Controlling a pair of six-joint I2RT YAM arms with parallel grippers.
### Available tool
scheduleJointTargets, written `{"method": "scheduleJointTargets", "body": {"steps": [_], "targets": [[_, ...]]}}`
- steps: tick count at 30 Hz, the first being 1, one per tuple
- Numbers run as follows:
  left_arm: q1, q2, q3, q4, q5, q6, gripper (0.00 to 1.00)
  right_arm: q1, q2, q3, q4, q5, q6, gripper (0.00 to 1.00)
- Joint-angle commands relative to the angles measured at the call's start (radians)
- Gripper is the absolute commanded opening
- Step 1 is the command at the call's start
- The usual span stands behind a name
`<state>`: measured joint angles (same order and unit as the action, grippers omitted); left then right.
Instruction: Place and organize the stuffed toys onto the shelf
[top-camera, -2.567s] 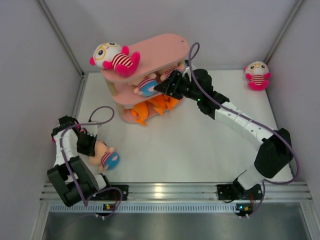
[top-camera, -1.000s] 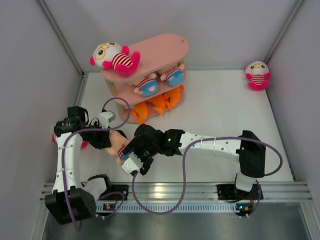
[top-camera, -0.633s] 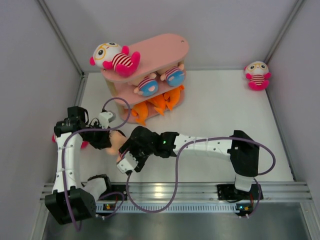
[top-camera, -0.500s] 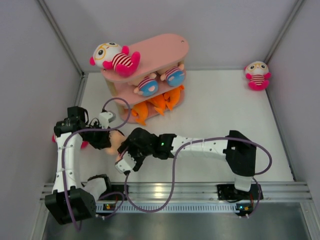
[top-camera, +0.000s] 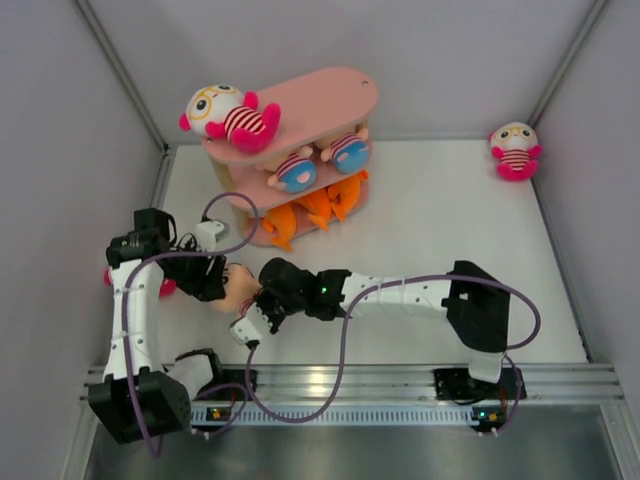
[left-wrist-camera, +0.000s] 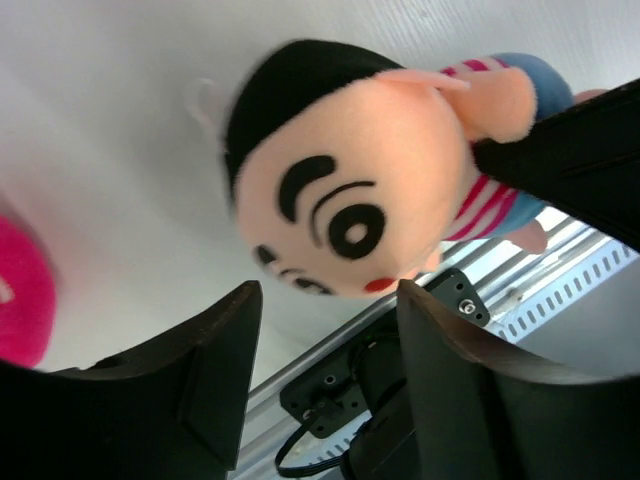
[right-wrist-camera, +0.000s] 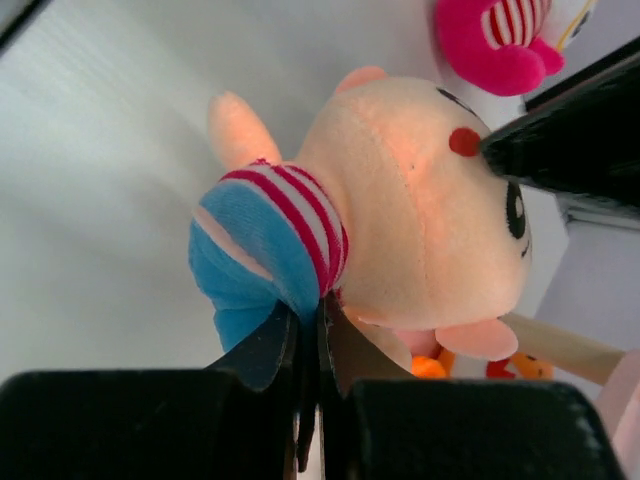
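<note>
A peach-headed doll with a blue bottom (top-camera: 238, 283) hangs between my two grippers at the front left. My right gripper (top-camera: 260, 298) is shut, pinching the doll's striped shirt and blue bottom (right-wrist-camera: 265, 255) between its fingertips (right-wrist-camera: 318, 312). My left gripper (top-camera: 215, 277) is open in the left wrist view (left-wrist-camera: 328, 292); the doll's face (left-wrist-camera: 340, 200) is just beyond its tips, and one finger touches the cheek (right-wrist-camera: 560, 140). The pink shelf (top-camera: 330, 95) stands at the back left. It holds a white-headed doll (top-camera: 225, 115) on top, two peach dolls (top-camera: 297, 172) in the middle and orange sharks (top-camera: 310, 208) below.
A second white-headed doll (top-camera: 515, 150) sits at the back right corner. Another pink-limbed toy (top-camera: 165, 288) lies partly hidden under my left arm, close to the left wall, and shows in the right wrist view (right-wrist-camera: 495, 40). The metal rail (top-camera: 340, 382) runs along the near edge.
My right arm swung from the shelf across to the front left, closed in on the doll beside my left gripper and shut on its body. My left arm has barely moved in the last second.
</note>
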<state>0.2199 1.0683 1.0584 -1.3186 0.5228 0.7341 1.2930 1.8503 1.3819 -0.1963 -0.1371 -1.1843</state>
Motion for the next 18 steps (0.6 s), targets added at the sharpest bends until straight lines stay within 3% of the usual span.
{"method": "scheduleJointTargets", "body": {"steps": [1, 6, 12, 18], "targets": [[-0.005, -0.016, 0.104, -0.06, -0.062, -0.11, 0.63, -0.01, -0.114, 0.048, -0.098, -0.068, 0.103, 0.0], [-0.005, -0.125, 0.188, -0.054, -0.133, -0.159, 0.97, -0.086, -0.235, 0.06, -0.219, -0.163, 0.205, 0.0], [-0.005, -0.169, 0.247, -0.054, -0.227, -0.21, 0.98, -0.13, -0.293, 0.135, -0.267, -0.04, 0.163, 0.02], [-0.004, -0.159, 0.23, -0.05, -0.242, -0.228, 0.98, -0.143, -0.099, 0.485, -0.512, 0.08, 0.085, 0.03]]}}
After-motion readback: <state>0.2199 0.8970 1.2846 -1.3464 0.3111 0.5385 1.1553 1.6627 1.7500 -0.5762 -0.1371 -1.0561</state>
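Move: The right hand already pinches the boy doll's body; the middle shelf's free left end lies about 21 cm ahead of that hand, straight on and 8 cm higher. From the same hand, the nearer shelved boy doll is 24 cm ahead, 6 cm right, 8 cm up; the orange sharks 20 cm ahead, 7 cm right, 9 cm down. From the left hand, the pink doll lies some 8 cm ahead, 15 cm left, 12 cm down. Left opens, rising, while the right hand lifts the boy doll some 18 cm and forward towards the shelf. ##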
